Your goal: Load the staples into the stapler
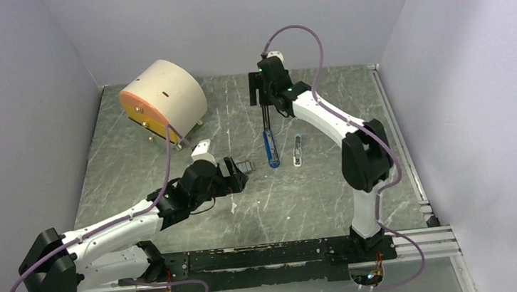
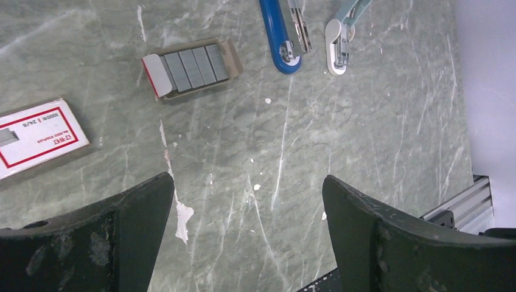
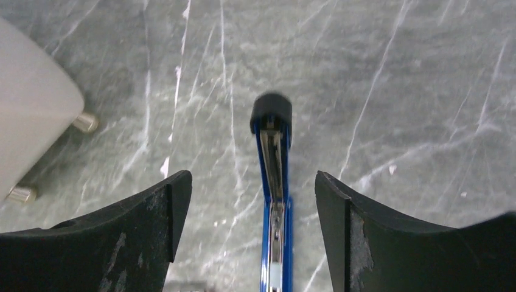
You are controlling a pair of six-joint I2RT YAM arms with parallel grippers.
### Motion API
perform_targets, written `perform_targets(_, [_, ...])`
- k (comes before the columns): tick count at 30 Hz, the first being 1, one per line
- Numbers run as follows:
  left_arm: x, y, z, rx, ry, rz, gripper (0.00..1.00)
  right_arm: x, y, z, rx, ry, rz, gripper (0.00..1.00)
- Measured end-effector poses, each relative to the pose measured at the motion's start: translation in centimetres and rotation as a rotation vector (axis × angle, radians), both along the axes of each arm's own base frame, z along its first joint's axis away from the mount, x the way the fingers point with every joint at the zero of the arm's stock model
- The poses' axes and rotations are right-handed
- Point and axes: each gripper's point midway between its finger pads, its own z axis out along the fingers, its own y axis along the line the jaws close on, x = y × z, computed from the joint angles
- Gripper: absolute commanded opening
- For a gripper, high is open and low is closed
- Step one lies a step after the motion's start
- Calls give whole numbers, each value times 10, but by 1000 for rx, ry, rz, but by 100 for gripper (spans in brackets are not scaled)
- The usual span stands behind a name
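The stapler point(image 1: 271, 149) lies on the table, a long blue body with a black far end; its silvery channel point(image 3: 275, 207) faces up. My right gripper point(image 3: 252, 176) is open above the stapler's far half, and the body runs between the fingers without touching them. In the top view the right gripper point(image 1: 262, 101) hangs over the black end. The staples point(image 2: 193, 66), grey strips in a small brown tray, lie left of the stapler's near tip point(image 2: 281, 36). My left gripper point(image 2: 246, 179) is open and holds nothing, just short of the staples point(image 1: 244, 167).
A red-and-white box point(image 2: 38, 137) lies left of the staples. A light-blue and white oblong piece point(image 1: 297, 150) rests right of the stapler. A beige drum with an orange face point(image 1: 163, 101) stands at the back left, its feet point(image 3: 85, 121) near the right gripper.
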Motion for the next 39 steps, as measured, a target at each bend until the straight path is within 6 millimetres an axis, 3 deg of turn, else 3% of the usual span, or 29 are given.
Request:
perform_targets(7, [0,-8,2,1,3,-33,90,44,8,-26,-82,3,-45,73])
perform_targets(12, [0,-11,-3,11,15,-46,82,48,1,-47,-128,43,-58,58])
perform_targets(20, [-1,-18,-9,15,39,-75,81,54,-9,-47,-139,39,-63,35])
perform_targets(30, [2,-39,-5,-28,51,-119,73,52,-8,-46,-118,24,-51,24])
perform_targets(34, [5,-47,-7,-41,67,-119,60,38,-13,-43,-108,35,-48,24])
perform_targets(39, [6,-57,-21,-40,109,-124,50,13,-22,-40,-88,60,-52,23])
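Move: The stapler's raised black end lies about 5 cm ahead of the right hand, 5 cm below and 1 cm to its right. Some 13 cm below this hand, the stapler's blue base is 8 cm back and 2 cm right, the teal mini stapler 9 cm back and 10 cm right, and the staple tray 14 cm back and 8 cm left. From the left hand, the blue base is roughly 19 cm ahead, 11 cm right, 9 cm below; the tray is 13 cm ahead, 3 cm right; the red box is 9 cm ahead, 8 cm left. The right hand reaches about 5 cm forward and down over the opened stapler, closes its fingers on the black end from both sides, pinching it, then keeps that hold and draws it back towards the robot by some 4 cm. Meanwhile the left hand, touching nothing, slides about 6 cm to the right past the staple tray towards the stapler's blue base, its fingers narrowing to about half open as it dips late by a centimetre or two. ##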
